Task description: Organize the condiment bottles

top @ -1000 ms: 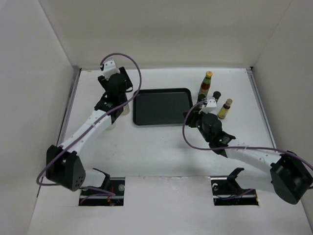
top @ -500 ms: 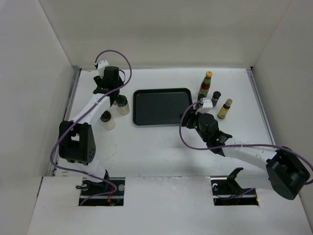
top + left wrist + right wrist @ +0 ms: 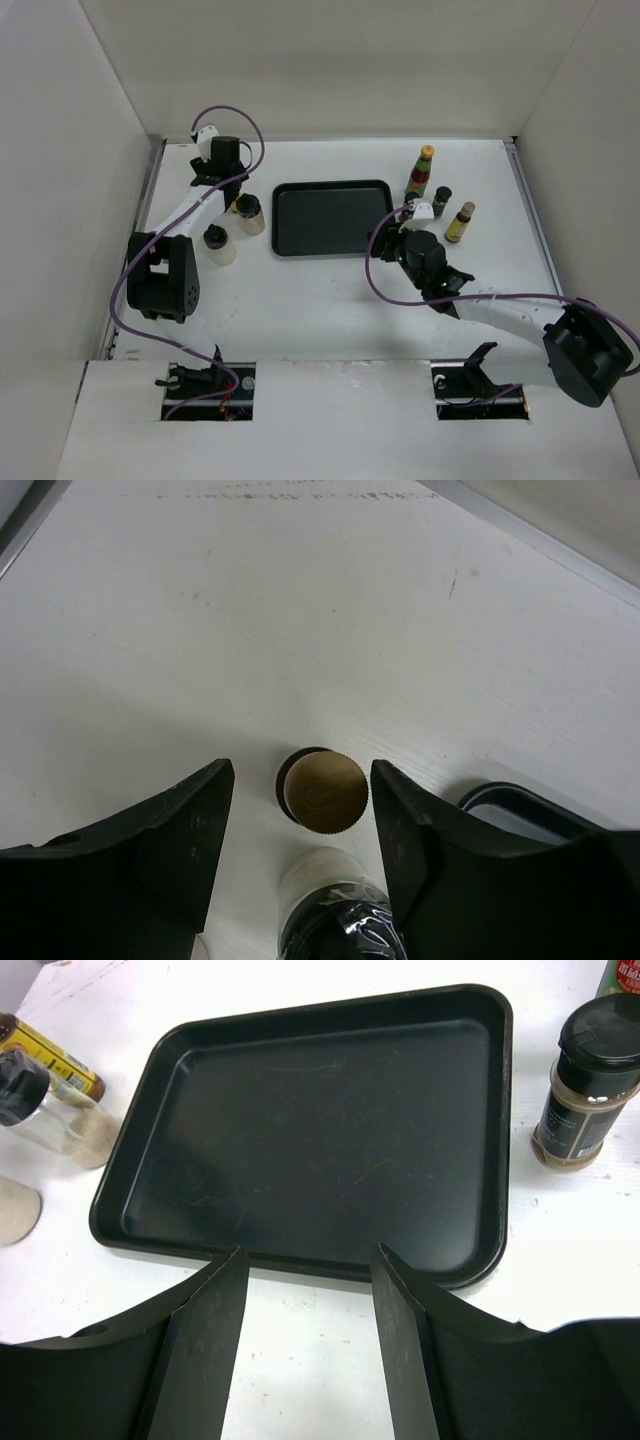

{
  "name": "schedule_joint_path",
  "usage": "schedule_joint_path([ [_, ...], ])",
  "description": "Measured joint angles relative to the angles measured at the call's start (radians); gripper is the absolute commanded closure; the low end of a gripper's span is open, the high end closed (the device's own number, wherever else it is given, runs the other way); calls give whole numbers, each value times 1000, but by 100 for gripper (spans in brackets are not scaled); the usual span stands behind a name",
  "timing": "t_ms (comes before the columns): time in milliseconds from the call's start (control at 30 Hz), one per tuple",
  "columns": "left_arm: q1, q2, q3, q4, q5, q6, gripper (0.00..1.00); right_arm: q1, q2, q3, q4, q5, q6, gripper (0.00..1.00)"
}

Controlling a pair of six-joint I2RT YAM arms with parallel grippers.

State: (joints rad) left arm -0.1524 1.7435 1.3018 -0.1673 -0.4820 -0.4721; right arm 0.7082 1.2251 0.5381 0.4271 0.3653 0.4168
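Note:
My left gripper (image 3: 233, 190) is open over the far left group, its jaws on either side of the tan cap of a yellow-labelled bottle (image 3: 323, 790). A cream black-capped jar (image 3: 335, 910) stands just nearer the camera. From above I see that jar (image 3: 248, 213) and a second cream jar (image 3: 217, 245). My right gripper (image 3: 308, 1255) is open and empty at the near edge of the black tray (image 3: 320, 1130). Right of the tray stand a red bottle (image 3: 424, 172), a dark black-capped bottle (image 3: 590, 1090) and a yellow-labelled bottle (image 3: 460, 222).
The tray (image 3: 330, 217) lies in the middle of the white table, between the two bottle groups. White walls close in the table on three sides. The left arm's links stand folded along the table's left edge (image 3: 160, 280).
The left arm has come down near the far left corner, uncovering the two cream jars, and its gripper now hangs over the tan cap. The right gripper has stayed at the tray's edge.

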Motion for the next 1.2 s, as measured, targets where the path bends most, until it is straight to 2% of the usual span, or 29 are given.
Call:
schedule_joint_path([
  [167, 3, 20, 14, 6, 9, 0, 56, 0, 0, 0, 0, 0, -2, 42],
  [433, 7, 35, 14, 6, 23, 0, 79, 0, 0, 0, 0, 0, -2, 42],
  [800, -21, -39, 61, 8, -16, 20, 81, 0, 0, 0, 0, 0, -3, 42],
  [967, -111, -107, 128, 62, -30, 43, 81, 0, -2, 0, 0, 0, -2, 40],
  [1200, -247, -87, 158, 117, -22, 56, 81, 0, -6, 0, 0, 0, -2, 40],
])
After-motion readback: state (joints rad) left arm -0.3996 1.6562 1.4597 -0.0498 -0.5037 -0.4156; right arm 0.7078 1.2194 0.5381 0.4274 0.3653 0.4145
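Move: Between the left hand's open fingers stands the yellow-labelled bottle, its middle only about 1 cm ahead and 1 cm right of the hand and some 4 cm lower. The clear shaker stands about 5 cm right of that bottle and 6 cm nearer; the frosted jar is 4 cm left of it and 13 cm nearer. The black tray's middle lies roughly 23 cm right of the bottle, 3 cm nearer. From the right hand, the bottle is some 36 cm left and 16 cm ahead. Sinking about 1 cm and easing slightly forward, the left hand closes its fingers on the yellow-labelled bottle just around its cap and neck. It pauses briefly, then lifts some 15 cm and swings about 12 cm right towards the tray, keeping its grip as the fingers tip up about 20 degrees and turn some 15 degrees clockwise. ##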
